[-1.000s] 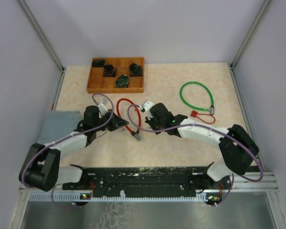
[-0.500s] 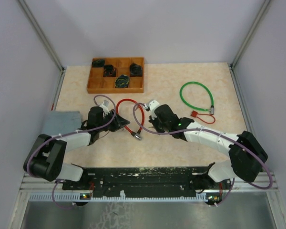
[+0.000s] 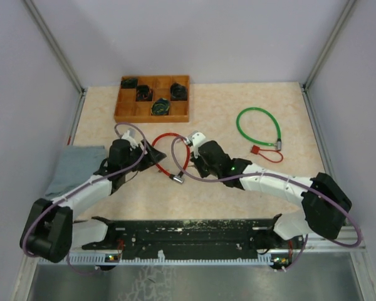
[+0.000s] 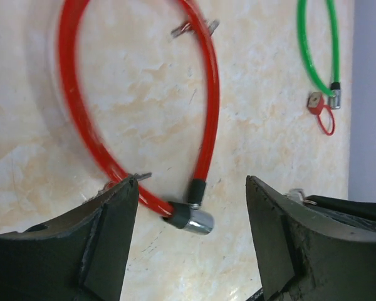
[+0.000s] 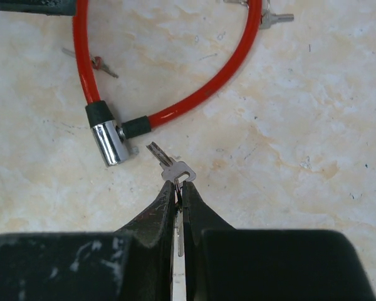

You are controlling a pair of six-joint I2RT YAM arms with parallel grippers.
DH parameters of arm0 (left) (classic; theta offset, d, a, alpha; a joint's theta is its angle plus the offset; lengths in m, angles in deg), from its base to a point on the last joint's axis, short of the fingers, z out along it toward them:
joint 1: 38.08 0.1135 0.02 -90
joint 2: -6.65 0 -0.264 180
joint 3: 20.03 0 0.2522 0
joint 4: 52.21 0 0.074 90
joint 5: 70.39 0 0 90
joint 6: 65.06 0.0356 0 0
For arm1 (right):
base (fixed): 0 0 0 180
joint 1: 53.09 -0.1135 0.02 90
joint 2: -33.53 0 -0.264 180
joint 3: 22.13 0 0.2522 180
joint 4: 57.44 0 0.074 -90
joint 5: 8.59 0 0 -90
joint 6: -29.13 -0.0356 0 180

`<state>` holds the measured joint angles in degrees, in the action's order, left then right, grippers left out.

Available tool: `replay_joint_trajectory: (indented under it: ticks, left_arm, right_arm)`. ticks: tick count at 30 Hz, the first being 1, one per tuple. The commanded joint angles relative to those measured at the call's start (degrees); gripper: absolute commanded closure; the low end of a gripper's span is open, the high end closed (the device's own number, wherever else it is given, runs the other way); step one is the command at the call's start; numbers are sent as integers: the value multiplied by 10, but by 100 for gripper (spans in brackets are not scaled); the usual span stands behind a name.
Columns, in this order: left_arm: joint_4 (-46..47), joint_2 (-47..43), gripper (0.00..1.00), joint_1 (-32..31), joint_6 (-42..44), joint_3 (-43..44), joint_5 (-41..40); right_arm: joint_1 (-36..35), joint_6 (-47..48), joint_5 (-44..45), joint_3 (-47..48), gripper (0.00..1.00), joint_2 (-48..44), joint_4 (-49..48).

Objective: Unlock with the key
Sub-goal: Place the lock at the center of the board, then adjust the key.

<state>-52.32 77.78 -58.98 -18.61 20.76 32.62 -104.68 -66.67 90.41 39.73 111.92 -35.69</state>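
A red cable lock [image 3: 175,150] lies looped on the table, its silver barrel [image 5: 108,141] at the near end. My right gripper [image 5: 179,185] is shut on the key ring. A silver key [image 5: 169,165] sticks out ahead of the fingertips, its tip a short gap from the barrel's side. In the top view this gripper [image 3: 189,170] sits just right of the barrel [image 3: 176,178]. My left gripper [image 4: 191,188] is open above the barrel [image 4: 197,219], which lies between its two fingers with nothing gripped. The red cable [image 4: 210,94] runs under the left finger. From above, the left gripper [image 3: 155,157] is at the loop's left side.
A wooden compartment tray [image 3: 126,111] with dark objects stands at the back left. A green cable lock [image 3: 258,125] with a red tag [image 3: 266,152] lies to the right. A grey cloth [image 3: 75,166] lies at the left edge. Small loose keys [image 5: 266,15] rest by the red loop's far end.
My left gripper has opened and let go of the red lock, which now rests on the table. The right gripper, still shut on the key, has shifted slightly.
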Motion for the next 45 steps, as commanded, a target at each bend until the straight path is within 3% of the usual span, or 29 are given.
replay_joint_trajectory:
  ticks: [1, 6, 13, 21, 39, 45]
  left_arm:
    - [-49, -83, 25, -4, 44, 19, -30]
    - [-10, -158, 23, -5, 23, -20, 21]
    - [107, -137, 23, -21, -112, -48, 112]
    - [218, -87, 28, -86, -207, -58, 87]
    - [315, 4, 61, -120, -261, -50, 79]
    - [338, 9, 84, -120, -256, -47, 86]
  right_arm:
    - [-9, -22, 25, -9, 100, -31, -83]
    - [-15, -45, 27, -44, 100, -67, -153]
    - [-29, -78, 21, -112, 100, -110, -267]
    - [-49, -69, 24, -156, 100, -132, -348]
    - [-79, -21, 65, -199, 100, -129, -455]
    - [-83, -13, 65, -201, 100, -120, -457]
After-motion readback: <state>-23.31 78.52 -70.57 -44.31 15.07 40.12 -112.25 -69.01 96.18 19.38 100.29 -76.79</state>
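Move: The key in my right fingers lies about 12 cm to the right of my open left hand, 1 cm back and roughly level; its free end sticks out some 2 cm ahead and 2 cm left of my right fingertips, slightly below them. The red lock's metal cylinder is about 7 cm back, 7 cm right and 4 cm below my left hand. The other key pair rests on the board 9 cm ahead and 10 cm right of that hand, 5 cm below. I lift my left hand clear of the lock by about 8 cm, then carry it some 9 cm right and 5 cm back towards the key, rolling it about 30 degrees until the fingers point nearly level at my right hand, and closing them around the key's free end. Meanwhile my right hand keeps its grip, raises the key some 7 cm and turns its fingers up to face the left ones. ##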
